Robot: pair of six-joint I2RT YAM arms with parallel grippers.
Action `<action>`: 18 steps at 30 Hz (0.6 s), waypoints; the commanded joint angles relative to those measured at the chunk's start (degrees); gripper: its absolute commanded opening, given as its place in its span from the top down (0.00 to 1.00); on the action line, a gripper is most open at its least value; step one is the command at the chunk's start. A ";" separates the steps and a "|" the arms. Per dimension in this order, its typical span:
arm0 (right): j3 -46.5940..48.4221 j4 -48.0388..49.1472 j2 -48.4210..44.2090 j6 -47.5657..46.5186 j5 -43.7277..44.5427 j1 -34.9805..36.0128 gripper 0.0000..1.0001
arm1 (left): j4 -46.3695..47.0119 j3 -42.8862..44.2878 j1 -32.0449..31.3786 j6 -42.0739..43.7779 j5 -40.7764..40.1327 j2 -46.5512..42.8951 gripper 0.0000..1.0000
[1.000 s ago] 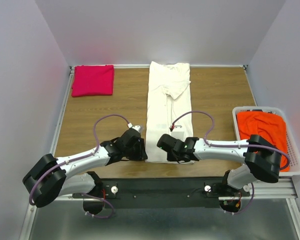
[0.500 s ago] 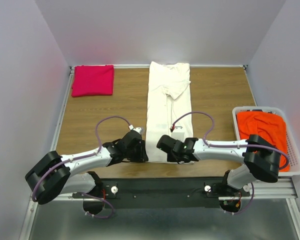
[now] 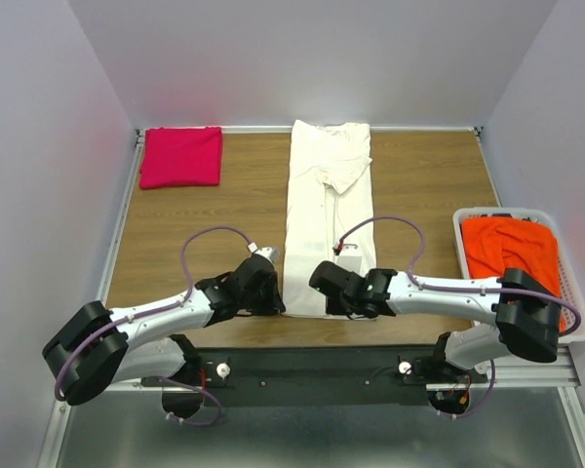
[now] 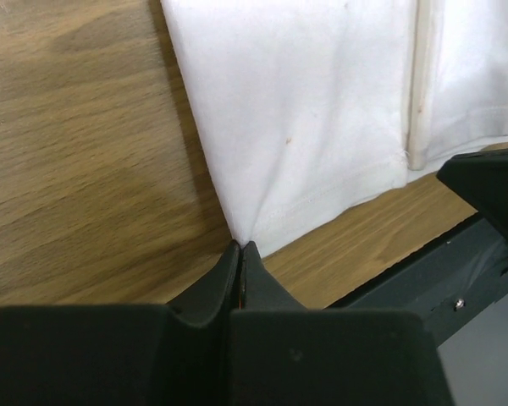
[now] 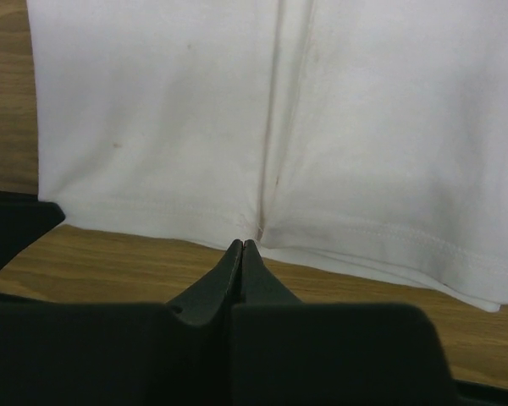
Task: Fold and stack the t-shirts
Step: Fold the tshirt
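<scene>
A cream-white t-shirt (image 3: 330,195) lies as a long folded strip down the middle of the table, collar end far, hem near. My left gripper (image 3: 285,310) is shut on its near left corner (image 4: 240,239), and the cloth puckers into the jaws. My right gripper (image 3: 333,310) is shut on the hem (image 5: 243,240) at the fold line near the middle. A folded magenta-pink t-shirt (image 3: 180,156) rests at the far left corner. An orange-red t-shirt (image 3: 512,249) lies crumpled in the basket.
The white plastic laundry basket (image 3: 577,310) stands at the right table edge. Both forearms lie low along the near edge of the wooden table (image 3: 195,224). The black base rail (image 3: 302,366) runs just in front of the hem.
My left gripper has shut on the white shirt's corner. My right gripper has finished closing on the hem, and its arm has shifted slightly. The shirts lie as before.
</scene>
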 commanded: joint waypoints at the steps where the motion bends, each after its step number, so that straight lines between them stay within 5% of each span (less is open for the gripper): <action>1: -0.36 -1.55 0.46 0.64 -0.91 0.67 0.95 | -1.07 -0.30 -0.50 -0.82 -1.95 -2.06 1.00; 6: -0.53 -1.55 2.22 2.04 -1.00 1.37 0.94 | -0.55 -1.00 -0.76 -1.17 -1.86 -1.62 1.00; 12: -2.99 -2.95 -5.50 4.50 2.25 1.37 0.65 | -0.10 -1.61 -1.11 -1.43 -1.51 -1.62 1.00; 18: -9.66 -8.49 -18.14 11.26 5.06 -0.12 0.64 | -0.19 -2.14 -1.20 -1.78 -1.42 -2.41 1.00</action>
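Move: About 9 cm to the right of the right hand, level with it in reach and some 3 cm below, lies the t-shirt's near right corner. The seam end at the near hem is roughly 1 cm ahead of that hand, 1 cm to its left and 3 cm down; the near left corner, already pinched by the left hand, is about 14 cm left and 2 cm down. From the left hand the near right corner lies some 22 cm to the right, a little lower. Dipping about 1 cm down and back beside the near hem with shut, empty fingers, the right hand parts them to about a third, then climbs some 3 cm and swings about 2.5 cm right, over the hem's side towards the near right corner. The left hand stays almost in place, keeping its pinch on the near left corner. ##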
